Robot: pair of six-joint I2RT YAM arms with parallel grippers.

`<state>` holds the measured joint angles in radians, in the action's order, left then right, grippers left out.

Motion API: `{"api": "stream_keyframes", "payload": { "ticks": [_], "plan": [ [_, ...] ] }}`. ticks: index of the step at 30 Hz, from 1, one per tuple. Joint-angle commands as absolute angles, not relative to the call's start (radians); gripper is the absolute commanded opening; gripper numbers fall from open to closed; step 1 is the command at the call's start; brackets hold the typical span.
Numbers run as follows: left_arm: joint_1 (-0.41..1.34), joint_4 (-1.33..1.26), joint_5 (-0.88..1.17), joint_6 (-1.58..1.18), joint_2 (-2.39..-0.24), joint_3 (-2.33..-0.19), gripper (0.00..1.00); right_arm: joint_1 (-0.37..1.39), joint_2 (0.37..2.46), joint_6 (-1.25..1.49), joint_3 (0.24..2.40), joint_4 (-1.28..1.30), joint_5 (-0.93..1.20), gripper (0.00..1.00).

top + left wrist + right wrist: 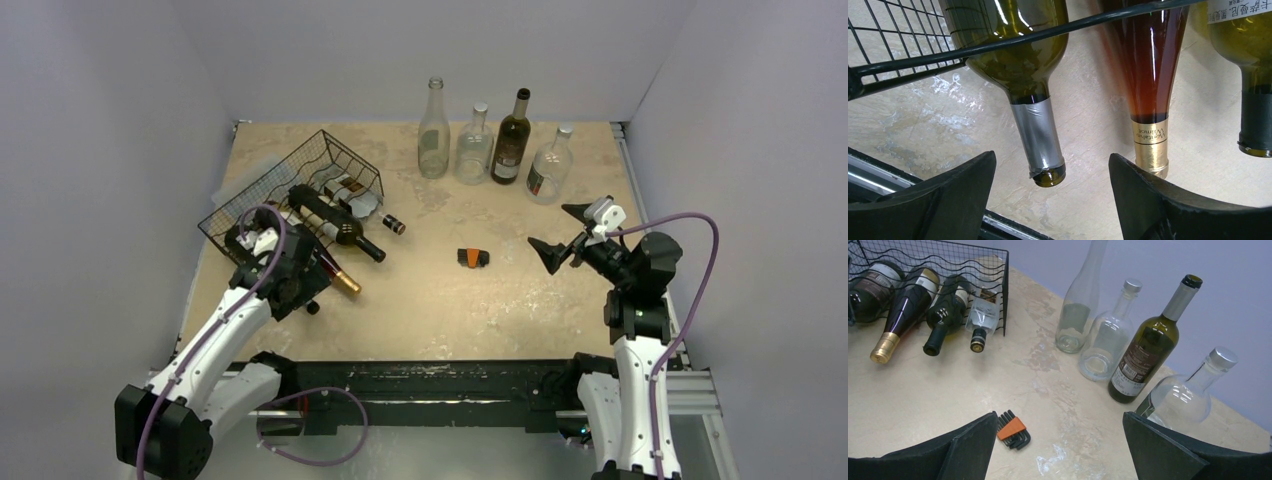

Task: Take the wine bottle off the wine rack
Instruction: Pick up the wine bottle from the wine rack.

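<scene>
The black wire wine rack (262, 185) stands at the table's far left with several bottles lying in it, necks pointing toward the near right. In the left wrist view a green wine bottle (1035, 100) with a silver foil neck pokes out under the rack's front bar (923, 60). Its mouth lies between the tips of my left gripper (1052, 187), which is open and touches nothing. An amber bottle with a gold foil neck (1150, 145) and a black-capped bottle (1255, 125) lie to its right. My right gripper (562, 232) hovers open and empty at mid-right.
Along the back wall stand a tall clear bottle (433, 130), a round clear bottle (474, 145), a dark green bottle (511, 140) and another clear bottle (549, 165). An orange hex key set (472, 257) lies mid-table. The black rail (430, 385) runs along the near edge.
</scene>
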<state>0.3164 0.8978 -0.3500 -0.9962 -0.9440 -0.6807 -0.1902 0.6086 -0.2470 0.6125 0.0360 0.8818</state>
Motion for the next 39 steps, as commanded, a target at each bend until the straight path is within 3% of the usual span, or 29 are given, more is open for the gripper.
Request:
{"api": "stream_keyframes", "payload": {
  "ticks": [1,11,39],
  "plan": [
    [0.32,0.865,-0.355,-0.965,-0.93,-0.672,0.82,-0.191,0.601,-0.241,0.597,0.005,0.887,0.99],
    [0.321,0.857,-0.382,-0.976,-0.987,-0.687,0.82,-0.192,0.605,-0.244,0.597,0.005,0.889,0.99],
    [0.321,0.658,-0.532,-1.054,-1.098,-0.587,0.61,-0.191,0.591,-0.239,0.604,0.007,0.901,0.99]
  ]
}}
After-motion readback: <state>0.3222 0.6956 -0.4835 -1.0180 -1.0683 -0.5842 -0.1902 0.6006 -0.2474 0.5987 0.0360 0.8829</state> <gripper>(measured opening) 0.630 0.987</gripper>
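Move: The wine bottle with the silver-capped neck lies slanting in the rack. Its middle is about 9 cm ahead of the left hand, 9 cm to its left and some 4 cm below, while its neck reaches back to roughly 2 cm ahead, 1 cm left and 4 cm below. The gold-necked bottle's middle is about 13 cm ahead and 4 cm right, the olive bottle's some 21 cm ahead and 9 cm right. From the right hand the wine bottle lies roughly 78 cm left, 2 cm ahead and 24 cm lower. Down first, then down, forward and a little left, the left hand eases about 4 cm onto the silver-capped neck, its fingertips coming down on either side and shifting up the neck from the mouth towards the shoulder. The wrist rolls some 5 degrees, left side rising, and the wide-open fingers narrow partway without a visible grip. ##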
